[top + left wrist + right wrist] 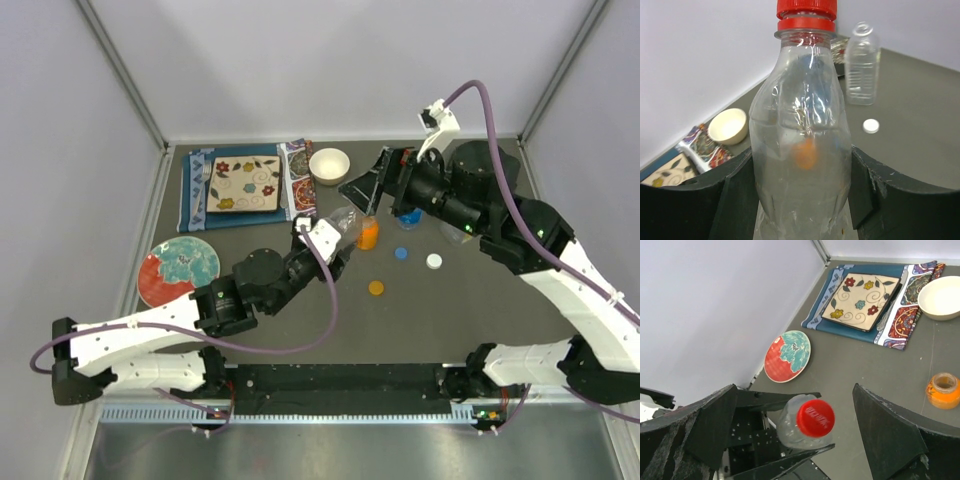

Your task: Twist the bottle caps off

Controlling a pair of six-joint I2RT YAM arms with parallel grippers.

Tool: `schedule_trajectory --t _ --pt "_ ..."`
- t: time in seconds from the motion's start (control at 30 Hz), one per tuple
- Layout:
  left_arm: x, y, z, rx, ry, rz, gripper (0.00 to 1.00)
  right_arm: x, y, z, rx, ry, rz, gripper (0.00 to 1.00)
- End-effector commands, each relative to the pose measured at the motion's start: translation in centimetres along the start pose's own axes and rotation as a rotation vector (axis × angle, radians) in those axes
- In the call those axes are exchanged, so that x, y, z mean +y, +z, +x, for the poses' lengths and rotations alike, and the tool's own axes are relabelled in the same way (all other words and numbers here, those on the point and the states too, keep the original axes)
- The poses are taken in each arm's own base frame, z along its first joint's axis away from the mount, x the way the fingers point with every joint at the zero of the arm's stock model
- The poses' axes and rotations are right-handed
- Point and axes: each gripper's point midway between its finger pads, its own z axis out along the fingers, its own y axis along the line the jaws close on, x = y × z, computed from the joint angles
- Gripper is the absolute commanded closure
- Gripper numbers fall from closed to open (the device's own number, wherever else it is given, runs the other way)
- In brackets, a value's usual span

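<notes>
My left gripper [800, 192] is shut on the lower body of a wide clear bottle [800, 135] and holds it up off the table. The bottle's red cap [806, 15] sits on its neck. In the right wrist view the red cap [815, 418] lies between the spread fingers of my right gripper [795, 390], which is open and touches nothing. An uncapped orange bottle [368, 235] stands just beyond. A slim clear bottle [861, 65] stands open-necked. The blue bottle [408, 215] is partly hidden under the right arm. Orange [376, 288], blue [401, 253] and white [434, 261] caps lie loose on the table.
A white bowl [329, 165] sits at the back beside a floral square plate [243, 184] on a blue mat with a patterned cloth. A round red and teal plate [178, 270] lies at the left. Grey walls close the table's sides and back.
</notes>
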Motion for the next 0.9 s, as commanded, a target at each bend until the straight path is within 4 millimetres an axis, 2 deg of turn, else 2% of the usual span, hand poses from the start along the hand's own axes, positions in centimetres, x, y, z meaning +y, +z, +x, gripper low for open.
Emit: schedule_trajectory --t 0.0,0.33,0.4,0.53,0.63,0.8,0.87 --pt "3.2 -0.2 -1.4 -0.041 0.025 -0.2 0.64 1.1 -0.5 -1.8 -0.057 0.014 -0.012 0.03" --pt "3.2 -0.6 -1.3 -0.053 0.017 -0.201 0.65 -0.6 1.4 -0.2 -0.022 -0.013 0.052 0.17" --pt "3.1 -0.7 -1.1 -0.052 0.014 -0.196 0.65 -0.6 1.7 -0.1 -0.018 -0.019 0.055 0.2" --pt "3.2 -1.0 -1.1 -0.056 0.007 -0.198 0.65 -0.6 1.9 0.0 -0.017 -0.02 0.054 0.35" --pt "3.2 -1.1 -1.1 -0.057 0.006 -0.197 0.65 -0.5 2.0 0.1 -0.014 -0.019 0.048 0.4" --pt "3.2 -1.2 -1.1 -0.06 0.002 -0.193 0.65 -0.4 2.3 0.7 0.004 -0.013 0.038 0.44" --pt "3.2 -1.2 -1.1 -0.06 0.003 -0.191 0.65 -0.3 2.3 0.7 0.004 -0.015 0.032 0.49"
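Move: Just in front of the open right hand stands the red cap, about 2 cm ahead, 1 cm right and 3 cm lower. From the left hand, which holds its bottle, the cap is roughly 4 cm ahead, 4 cm right and 8 cm up. Far below the right hand, some 35 cm down, are the orange bottle about 24 cm ahead and 5 cm right, and the loose orange cap 9 cm ahead and 5 cm right. Closing from wide open to about half, the right fingers come down around the red cap as that hand eases some 2 cm down and nearly as far forward, drifting slightly left. The left hand keeps its grip on the bottle and carries it left about 2.5 cm and a little forward, turning it some 10 degrees counter-clockwise; whether the closing fingers touch the cap can't be seen. ##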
